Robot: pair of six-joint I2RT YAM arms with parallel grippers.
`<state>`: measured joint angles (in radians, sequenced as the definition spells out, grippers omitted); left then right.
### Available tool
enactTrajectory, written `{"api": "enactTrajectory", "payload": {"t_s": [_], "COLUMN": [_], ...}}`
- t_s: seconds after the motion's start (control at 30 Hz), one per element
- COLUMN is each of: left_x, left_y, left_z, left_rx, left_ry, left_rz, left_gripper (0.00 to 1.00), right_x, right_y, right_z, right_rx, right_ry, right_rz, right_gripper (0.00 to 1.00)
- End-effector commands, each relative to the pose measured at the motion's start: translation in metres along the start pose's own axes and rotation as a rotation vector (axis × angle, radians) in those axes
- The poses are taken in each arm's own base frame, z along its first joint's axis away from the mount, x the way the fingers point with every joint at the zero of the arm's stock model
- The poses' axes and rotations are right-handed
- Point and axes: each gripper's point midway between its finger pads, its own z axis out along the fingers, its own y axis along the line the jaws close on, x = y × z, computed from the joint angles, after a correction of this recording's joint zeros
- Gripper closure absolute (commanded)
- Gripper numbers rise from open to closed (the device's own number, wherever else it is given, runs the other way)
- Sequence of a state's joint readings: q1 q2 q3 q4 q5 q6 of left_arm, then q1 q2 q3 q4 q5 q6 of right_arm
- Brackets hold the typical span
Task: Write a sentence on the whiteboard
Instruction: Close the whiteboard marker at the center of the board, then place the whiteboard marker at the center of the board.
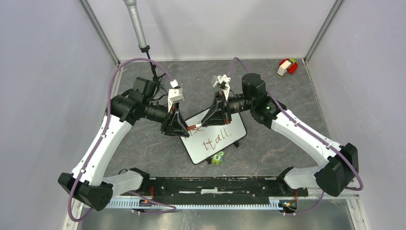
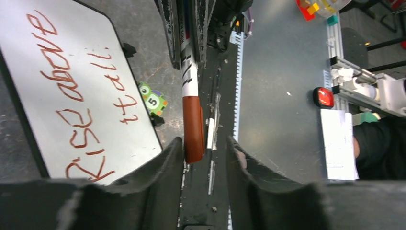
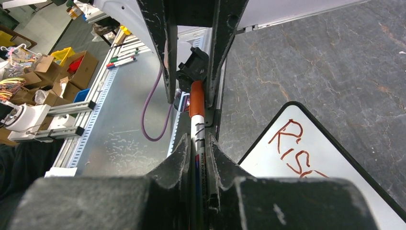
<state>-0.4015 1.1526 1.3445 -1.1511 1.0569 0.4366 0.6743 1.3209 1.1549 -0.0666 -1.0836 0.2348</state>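
Note:
The whiteboard (image 1: 225, 143) lies tilted on the grey table, and the sentence (image 2: 72, 86) on it reads "Rise above it all." in reddish-brown. Both grippers meet over its far left corner. My right gripper (image 3: 197, 142) is shut on the white barrel of a marker pen (image 3: 197, 128). The pen's reddish-brown cap (image 2: 193, 127) reaches between the fingers of my left gripper (image 2: 205, 153), which stands open. The cap lies close against one finger, with a clear gap to the other. From above, the pen (image 1: 194, 127) bridges the left gripper (image 1: 184, 129) and the right gripper (image 1: 203, 125).
A small green numbered toy (image 1: 218, 158) sits at the whiteboard's near edge, beside a black clip (image 1: 235, 143). Red, white and green blocks (image 1: 287, 66) lie at the back right. A grey pole (image 1: 136, 24) hangs at the back left. Walls enclose the table.

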Motion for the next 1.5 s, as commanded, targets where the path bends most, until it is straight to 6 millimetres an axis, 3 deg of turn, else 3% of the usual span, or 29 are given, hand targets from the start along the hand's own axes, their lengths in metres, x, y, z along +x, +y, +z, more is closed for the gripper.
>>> {"api": "enactTrajectory", "payload": {"t_s": [0.0, 0.23, 0.43, 0.6, 0.67, 0.83, 1.0, 1.1, 1.2, 1.47], "left_x": [-0.008, -0.030, -0.041, -0.036, -0.032, -0.011, 0.001, 0.010, 0.027, 0.112], "left_y": [-0.010, -0.006, -0.001, 0.014, 0.019, 0.029, 0.044, 0.068, 0.095, 0.164], "left_z": [0.006, 0.017, 0.022, 0.016, 0.013, 0.004, -0.012, -0.030, -0.053, -0.131], "left_rx": [0.072, 0.094, 0.068, -0.065, -0.111, -0.185, -0.255, -0.338, -0.437, -0.737], "left_ry": [-0.033, -0.093, -0.110, -0.097, -0.084, -0.017, -0.018, -0.043, -0.068, -0.083], "left_rz": [0.028, 0.026, 0.054, 0.113, 0.120, 0.125, 0.082, 0.022, -0.039, -0.229], "left_gripper": [0.62, 0.95, 0.97, 0.98, 0.98, 0.98, 0.98, 0.98, 0.98, 0.98], "right_x": [-0.012, 0.001, 0.002, 0.001, -0.003, -0.032, -0.056, -0.061, -0.058, -0.033], "right_y": [0.016, 0.027, 0.037, 0.027, 0.017, -0.016, -0.035, -0.044, -0.049, -0.056], "right_z": [0.001, 0.018, 0.026, 0.025, 0.020, -0.014, -0.050, -0.069, -0.083, -0.108], "right_rx": [-0.042, -0.091, -0.160, -0.128, -0.096, 0.025, 0.121, 0.167, 0.202, 0.271], "right_ry": [-0.012, 0.023, -0.001, -0.002, -0.012, -0.076, -0.133, -0.156, -0.168, -0.153], "right_rz": [-0.073, -0.052, 0.037, 0.060, 0.062, 0.050, 0.013, 0.007, 0.012, 0.010], "right_gripper": [1.00, 1.00, 1.00, 1.00, 0.90, 0.45, 0.19, 0.02, 0.02, 0.02]}}
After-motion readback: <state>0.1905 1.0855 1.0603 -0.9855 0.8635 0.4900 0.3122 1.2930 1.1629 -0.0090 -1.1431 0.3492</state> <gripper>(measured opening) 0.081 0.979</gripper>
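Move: The capped end of the marker, gripped by its white body in the right fingers, sits at the half-open left fingertips, its cap about 2 cm to the right of the left hand and roughly 6 cm left and 1 cm back of the right. Counted from the left hand, the whiteboard's middle is some 10 cm ahead, 8 cm right and 22 cm below, and the green toy about 4 cm ahead, 11 cm right and 28 cm below. The marker's cap is pinched by the closing left fingers as the two hands ease together end to end, under 2 cm. The right fingers then spread wide and let go of the body, that hand withdrawing forward and right; the left keeps its pinch and carries the marker away from the board, about 15 cm left, then also 10 cm forward and down, swinging some 40 degrees counter-clockwise. ##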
